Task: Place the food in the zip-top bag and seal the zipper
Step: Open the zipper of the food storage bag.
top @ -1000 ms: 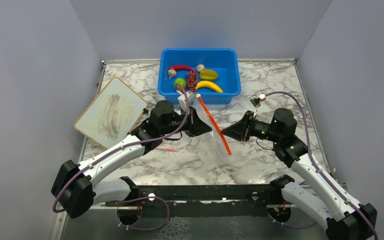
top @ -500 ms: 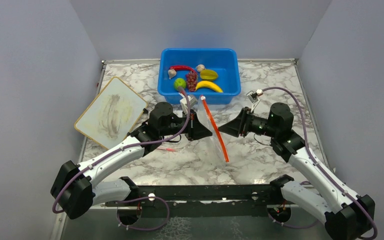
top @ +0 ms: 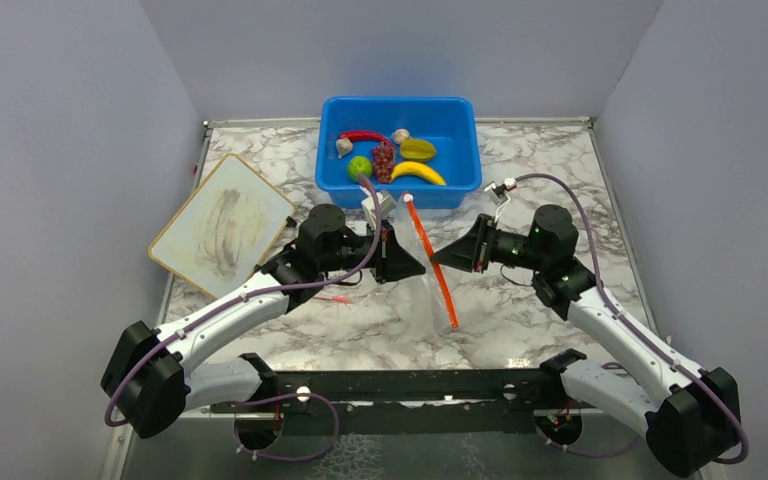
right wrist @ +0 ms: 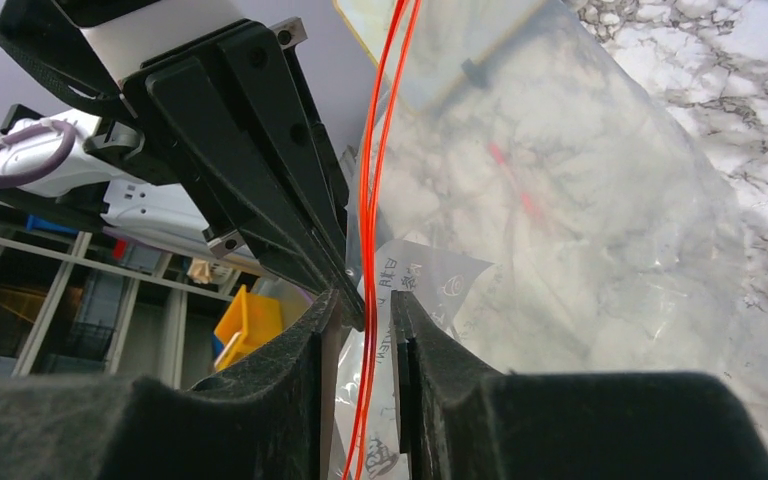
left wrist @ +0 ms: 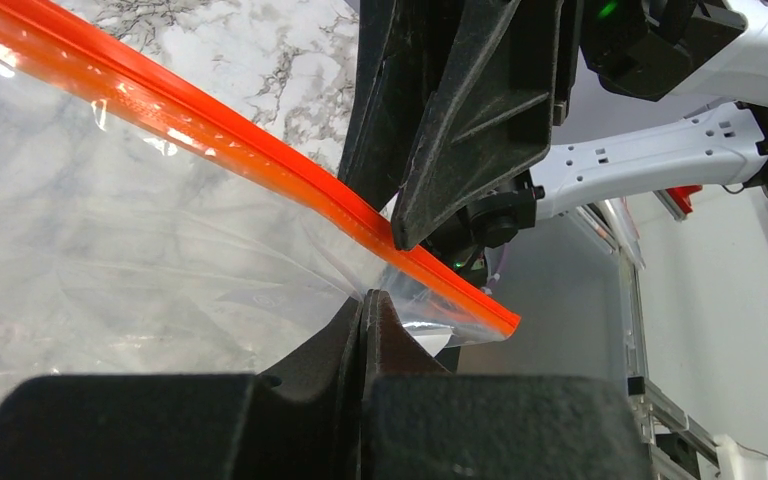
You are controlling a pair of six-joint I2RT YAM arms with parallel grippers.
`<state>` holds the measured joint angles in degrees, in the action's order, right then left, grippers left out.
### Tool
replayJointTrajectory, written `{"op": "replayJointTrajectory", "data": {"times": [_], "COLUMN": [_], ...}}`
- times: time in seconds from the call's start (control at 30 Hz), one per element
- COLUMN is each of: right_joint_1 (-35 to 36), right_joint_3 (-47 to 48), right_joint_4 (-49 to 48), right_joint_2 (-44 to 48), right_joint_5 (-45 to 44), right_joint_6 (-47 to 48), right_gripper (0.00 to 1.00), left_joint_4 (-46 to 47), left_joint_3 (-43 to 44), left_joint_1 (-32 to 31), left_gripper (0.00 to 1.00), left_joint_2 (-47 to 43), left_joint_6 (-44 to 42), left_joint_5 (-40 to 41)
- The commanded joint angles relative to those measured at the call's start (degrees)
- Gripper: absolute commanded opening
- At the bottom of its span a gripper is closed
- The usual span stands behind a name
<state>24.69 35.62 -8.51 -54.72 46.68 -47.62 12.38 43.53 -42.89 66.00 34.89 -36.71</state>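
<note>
The clear zip-top bag [top: 426, 290] hangs between the two arms, its orange-red zipper [top: 430, 262] running slantwise. My left gripper [left wrist: 363, 300] is shut on the bag's film just below the zipper [left wrist: 260, 160]. My right gripper [right wrist: 365, 300] faces it from the right and is open, with the zipper strip [right wrist: 375, 150] running through the narrow gap between its fingers. The food lies in the blue tub [top: 397, 101] behind: banana [top: 418, 172], lime [top: 359, 167], chili [top: 365, 136], grapes [top: 384, 160], starfruit [top: 418, 149] and garlic [top: 344, 147].
A wood-framed whiteboard [top: 222, 225] lies at the left on the marble table. A thin red stick [top: 332, 298] lies beneath the left arm. Grey walls close in on three sides.
The right arm has moved left until its fingers straddle the zipper. The bag's strip has swung a little to the left. The left gripper has kept its hold.
</note>
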Motion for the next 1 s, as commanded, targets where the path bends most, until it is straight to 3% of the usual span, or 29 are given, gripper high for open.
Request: {"op": "replayJointTrajectory", "data": {"times": [0.0, 0.07, 0.23, 0.73, 0.97], "right_joint_1": [0.3, 0.3, 0.3, 0.2, 0.2], "right_joint_3": [-1.3, -1.4, -2.6, -1.7, 0.6], "right_joint_4": [-4.7, -4.9, -7.9, -5.1, 2.0], "right_joint_2": [-0.2, -0.5, -0.6, 3.0, 3.7], "right_joint_5": [2.4, 2.5, 4.1, 5.3, 0.7], "right_joint_6": [-1.7, -1.8, -4.3, -2.8, 2.5], "right_gripper": [0.25, 0.23, 0.01, 0.01, 0.01], "left_joint_4": [2.3, 2.5, 2.5, 2.3, 0.7], "left_joint_3": [-1.0, -1.4, -1.8, -3.6, -4.1], "left_joint_1": [-0.4, -0.5, -0.5, -0.5, -0.4], "left_gripper": [0.00, 0.00, 0.00, 0.00, 0.00], "left_joint_2": [-0.8, -0.9, -1.2, -7.9, -9.8], "left_joint_6": [-1.6, -1.7, -2.6, -5.0, -5.5], "left_joint_5": [-1.7, -1.7, -1.8, -4.8, -5.4]}}
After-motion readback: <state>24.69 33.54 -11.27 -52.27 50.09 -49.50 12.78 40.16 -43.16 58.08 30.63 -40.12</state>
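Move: The bag's orange zipper runs front to back between the hands. Its middle lies right at the right fingertips, and from the left hand about 1 cm ahead, 2 cm to the right and 1 cm above; the left fingers already pinch clear film just below it. The blue bin sits roughly 30 cm ahead of the right hand, 5 cm left and 20 cm below. A red strip lies level with the left hand, some 18 cm left and 23 cm down. The zipper's right-hand lip is pinched first, as the partly open right fingers shut on it almost in place. Then both hands ease back: the right about 2 cm, while the left, keeping its pinch on the film, draws some 3 cm back, rising and pulling left away from the right hand, with its fingers tipping slightly up. ##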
